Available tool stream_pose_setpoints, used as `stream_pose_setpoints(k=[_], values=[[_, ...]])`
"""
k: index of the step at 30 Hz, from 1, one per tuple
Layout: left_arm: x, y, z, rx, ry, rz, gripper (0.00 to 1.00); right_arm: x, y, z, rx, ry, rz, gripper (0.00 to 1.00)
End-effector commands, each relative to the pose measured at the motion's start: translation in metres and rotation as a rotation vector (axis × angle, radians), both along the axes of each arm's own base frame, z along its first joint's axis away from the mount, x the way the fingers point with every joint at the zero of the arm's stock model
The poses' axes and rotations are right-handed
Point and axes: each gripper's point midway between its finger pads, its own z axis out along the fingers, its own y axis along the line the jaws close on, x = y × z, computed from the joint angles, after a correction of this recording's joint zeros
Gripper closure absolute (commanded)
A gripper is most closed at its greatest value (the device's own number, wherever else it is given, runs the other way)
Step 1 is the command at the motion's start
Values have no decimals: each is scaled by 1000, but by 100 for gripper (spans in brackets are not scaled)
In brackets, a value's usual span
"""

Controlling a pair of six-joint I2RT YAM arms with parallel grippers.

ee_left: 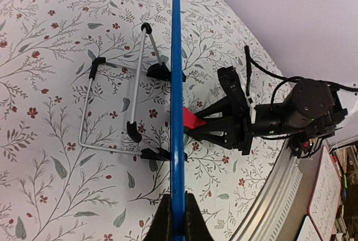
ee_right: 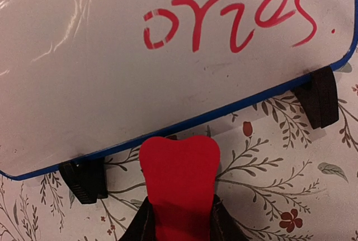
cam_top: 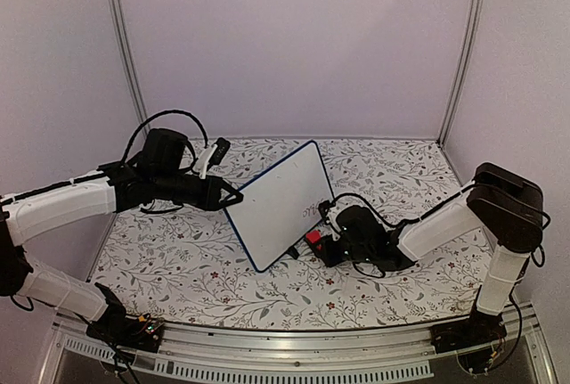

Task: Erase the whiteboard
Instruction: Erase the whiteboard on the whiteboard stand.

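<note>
The whiteboard (cam_top: 280,206) stands tilted on the floral table, its white face toward the right arm, on two black clip feet (ee_right: 320,97). Red handwriting (ee_right: 229,18) shows near its lower right corner. My left gripper (cam_top: 233,197) is shut on the board's blue rim (ee_left: 177,84) at its left edge; the left wrist view sees the board edge-on. My right gripper (cam_top: 319,243) is shut on a red block eraser (ee_right: 179,179), held just below the board's bottom edge and apart from the writing.
A wire stand (ee_left: 112,104) props the board from behind. The floral tablecloth (cam_top: 196,268) covers the table, with a metal rail (cam_top: 294,348) along the near edge and pale lavender walls on three sides.
</note>
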Motion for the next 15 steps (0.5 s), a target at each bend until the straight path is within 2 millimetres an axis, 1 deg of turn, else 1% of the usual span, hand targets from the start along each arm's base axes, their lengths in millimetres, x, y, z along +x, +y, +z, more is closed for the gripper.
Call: stream_pose_setpoints(k=[1, 3, 5, 6, 9, 11, 13, 15], values=[[1, -9, 17, -52, -52, -28, 100, -10, -3, -6, -2, 35, 15, 80], [2, -8, 16, -50, -51, -26, 100, -10, -3, 9, 21, 11, 15, 80], [2, -8, 16, -51, -50, -25, 100, -8, -4, 28, 44, -23, 15, 79], [3, -8, 16, -50, -51, -26, 100, -6, -4, 43, 64, -49, 9, 79], [3, -8, 17, -53, -50, -23, 100, 1, -5, 76, 89, -116, -6, 79], [4, -8, 17, -55, -47, -22, 100, 7, -5, 94, 95, -156, -18, 79], [4, -7, 16, -56, -43, -23, 100, 13, -4, 108, 96, -196, -29, 78], [3, -8, 16, -58, -44, -26, 100, 20, -3, 115, 94, -217, -39, 79]])
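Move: The last red letters, "ories" by the whiteboard's lower edge, lie about 7 cm ahead of the right hand, 4 cm to its left and 5 cm above it; this hand holds the red eraser. The stand's near clip is some 8 cm left of it and 1 cm back, the far clip about 9 cm straight ahead. From the left hand, pinching the board's upper-left edge, the letters are roughly 19 cm right, 4 cm ahead and 11 cm lower. The red eraser, still gripped by the right hand and starting just off the board's lower edge, backs away slightly, then goes quickly up some 9 cm in front of the board's lower right part. As it climbs it eases about 1 cm forward again and the fingers tip up around 10 degrees. The left hand keeps its pinch on the board's edge and stays in place. ##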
